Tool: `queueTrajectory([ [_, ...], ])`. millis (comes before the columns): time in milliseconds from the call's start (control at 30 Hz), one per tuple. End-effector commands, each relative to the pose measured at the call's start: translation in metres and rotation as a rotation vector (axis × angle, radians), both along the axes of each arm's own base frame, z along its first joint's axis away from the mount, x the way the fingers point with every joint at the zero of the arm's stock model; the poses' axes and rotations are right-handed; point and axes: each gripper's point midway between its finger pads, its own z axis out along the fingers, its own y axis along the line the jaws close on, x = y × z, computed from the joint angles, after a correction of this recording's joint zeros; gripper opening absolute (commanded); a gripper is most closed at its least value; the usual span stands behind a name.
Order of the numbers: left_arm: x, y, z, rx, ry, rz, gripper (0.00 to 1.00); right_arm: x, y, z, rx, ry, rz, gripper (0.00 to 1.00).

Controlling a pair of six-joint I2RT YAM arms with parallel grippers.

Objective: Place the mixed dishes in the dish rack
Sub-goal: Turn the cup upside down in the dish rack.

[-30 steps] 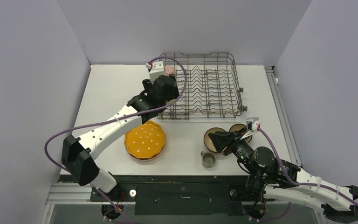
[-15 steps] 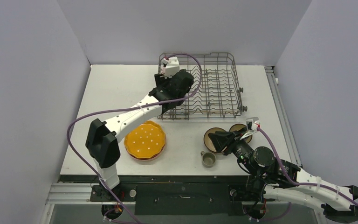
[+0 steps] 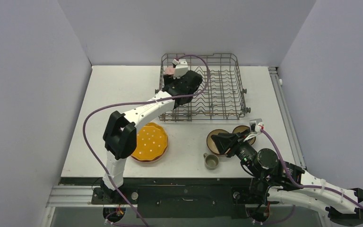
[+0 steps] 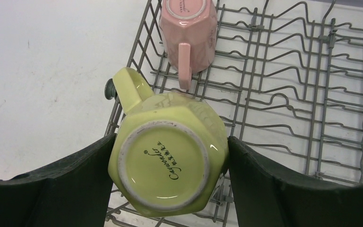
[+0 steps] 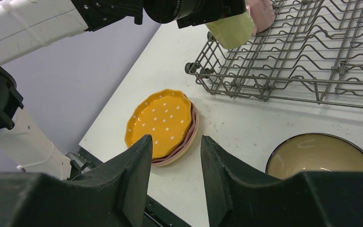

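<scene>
My left gripper (image 4: 170, 144) is shut on the pale yellow mug (image 4: 168, 161), which hangs base up over the left near part of the dish rack (image 4: 288, 94). A pink mug (image 4: 189, 28) stands upside down in the rack's far left corner, just beyond it. From above, the left gripper (image 3: 182, 87) covers the yellow mug inside the rack (image 3: 240, 85). My right gripper (image 5: 176, 142) is open and empty, high over the brown bowls, pointing toward the orange dotted plate (image 5: 163, 120), which lies on the pink plate (image 5: 191, 139).
Two brown bowls (image 3: 216, 138) (image 3: 242, 130) sit on the table in front of the rack, by the right gripper (image 3: 223, 142). A small grey-olive cup (image 3: 211, 161) stands near the front edge. The stacked plates (image 3: 146, 142) lie left of centre. Grey walls enclose the table.
The left arm has moved down, lowering the yellow mug over the rack's left near part. The right arm has not moved.
</scene>
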Motion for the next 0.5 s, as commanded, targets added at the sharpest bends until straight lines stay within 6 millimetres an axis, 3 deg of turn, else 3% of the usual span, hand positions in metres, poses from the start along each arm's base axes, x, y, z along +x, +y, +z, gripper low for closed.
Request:
queueTrajectory([
  [0, 0.025, 0.008, 0.030, -0.080, -0.075, 0.033, 0.00, 0.000, -0.001, 0.006, 0.001, -0.017, 0.004, 0.38],
  [467, 0.060, 0.012, -0.007, -0.084, -0.022, -0.003, 0.00, 0.004, 0.006, 0.002, -0.038, -0.025, 0.004, 0.39],
])
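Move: Some 4 cm ahead, 3 cm left and about 9 cm below the left hand, which already holds the yellow-green cup bottom up, is the free spot at the dish rack's front left. The pink mug stands roughly 15 cm ahead of this hand and 2 cm to its left; the rack's left rim runs about 9 cm to its left, level with it. From the idle right hand the free spot lies around 33 cm ahead, 23 cm left and well below. Lowering the upside-down cup towards the free spot in front of the pink mug, the left hand sinks about 5 cm while working some 3 cm forward and nearly as far left, towards the rack's left rim. The fingers tip about 5 degrees further down and keep their hold on both sides of the cup. ##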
